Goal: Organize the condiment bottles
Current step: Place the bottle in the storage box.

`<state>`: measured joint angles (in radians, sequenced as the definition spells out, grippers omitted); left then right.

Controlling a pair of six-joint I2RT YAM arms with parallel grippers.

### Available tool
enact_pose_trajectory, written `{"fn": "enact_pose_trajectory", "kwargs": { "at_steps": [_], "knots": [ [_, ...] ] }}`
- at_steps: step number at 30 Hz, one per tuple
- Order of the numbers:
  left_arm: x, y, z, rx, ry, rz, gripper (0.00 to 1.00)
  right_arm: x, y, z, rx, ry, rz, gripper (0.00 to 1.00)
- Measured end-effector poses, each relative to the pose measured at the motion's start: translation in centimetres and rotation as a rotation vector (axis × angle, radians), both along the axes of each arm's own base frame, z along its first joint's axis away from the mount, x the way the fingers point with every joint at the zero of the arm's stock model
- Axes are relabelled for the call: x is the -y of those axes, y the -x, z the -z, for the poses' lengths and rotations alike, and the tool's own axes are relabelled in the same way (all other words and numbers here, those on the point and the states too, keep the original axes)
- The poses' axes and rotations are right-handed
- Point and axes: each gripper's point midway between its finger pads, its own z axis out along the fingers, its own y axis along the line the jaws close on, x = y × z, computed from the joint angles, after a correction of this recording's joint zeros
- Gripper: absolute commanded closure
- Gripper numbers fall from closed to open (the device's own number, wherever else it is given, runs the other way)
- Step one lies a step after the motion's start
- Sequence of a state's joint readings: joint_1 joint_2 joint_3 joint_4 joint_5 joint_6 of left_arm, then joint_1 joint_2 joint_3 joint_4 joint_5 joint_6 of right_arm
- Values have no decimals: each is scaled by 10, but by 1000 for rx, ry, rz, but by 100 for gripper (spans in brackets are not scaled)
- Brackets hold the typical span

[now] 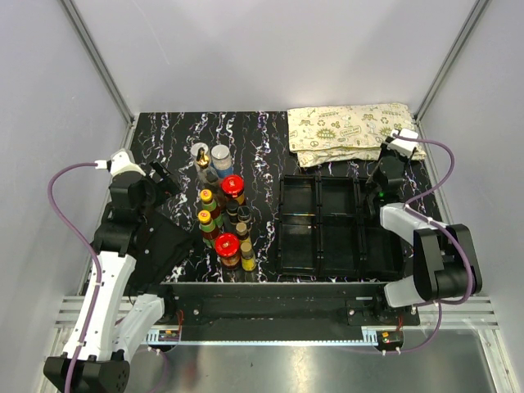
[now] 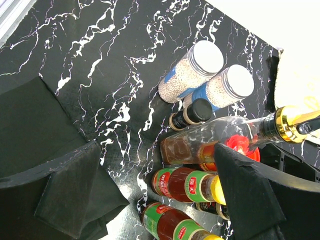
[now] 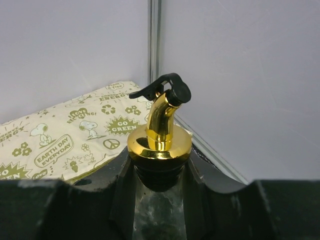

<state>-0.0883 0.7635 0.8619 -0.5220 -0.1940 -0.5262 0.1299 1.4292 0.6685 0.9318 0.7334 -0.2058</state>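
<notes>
Several condiment bottles stand clustered left of centre: red-lidded jars, yellow-capped sauces, two grey-lidded shakers. In the left wrist view I see the shakers, a black-capped bottle, a clear gold-spouted bottle and yellow-capped sauces. My left gripper is open beside the cluster, its fingers wide apart. My right gripper hangs over the back right of the black tray. It is shut on the neck of a gold-spouted glass bottle, whose body is hidden by the fingers.
The black compartment tray sits right of centre. A cream printed cloth lies at the back right corner, also seen behind the spout as a cream cloth. White walls and metal posts close the sides and back.
</notes>
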Motion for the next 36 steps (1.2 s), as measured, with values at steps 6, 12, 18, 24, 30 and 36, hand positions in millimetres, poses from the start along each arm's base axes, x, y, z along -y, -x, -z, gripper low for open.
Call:
{"fn": "enact_pose_trajectory", "kwargs": {
  "at_steps": [6, 12, 18, 24, 30, 36],
  "knots": [
    [1, 0, 0, -1, 3, 6, 1, 1, -4, 1, 41, -1, 13, 100],
    [2, -1, 1, -6, 3, 9, 1, 5, -9, 0, 88, 16, 44, 100],
    [2, -1, 1, -5, 5, 9, 1, 8, -10, -1, 102, 21, 70, 64],
    [3, -1, 2, -6, 9, 18, 1, 5, -15, 4, 71, 5, 52, 12],
    [4, -1, 2, -6, 12, 22, 1, -2, -17, 8, 13, -22, 5, 0],
    [5, -1, 1, -6, 15, 30, 1, -9, -14, -4, -32, -86, -33, 0]
  ]
}}
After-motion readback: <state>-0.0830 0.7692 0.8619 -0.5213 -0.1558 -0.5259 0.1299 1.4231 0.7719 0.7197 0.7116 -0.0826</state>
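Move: The right hand holds the gold-spouted glass bottle by its neck. The far-right compartment of the storage box lies about 19 cm below, some 3 cm back and 4 cm left. The middle compartment of the far row is about 12 cm left of that one; the folded cloth lies some 19 cm ahead of the hand and 10 cm left, 21 cm below. From the left hand, the far-right compartment is roughly 59 cm right, 9 cm ahead and 20 cm below. Easing forward by only 1 to 2 cm over the far-right compartment, the right hand tips its fingers up about 5 degrees while still gripping the bottle's neck. Then it sinks about a centimetre as the fingers spread fully and let go, and tips back down, drifting slightly left and rising again by about a centimetre, with the spout still between the open fingers. ##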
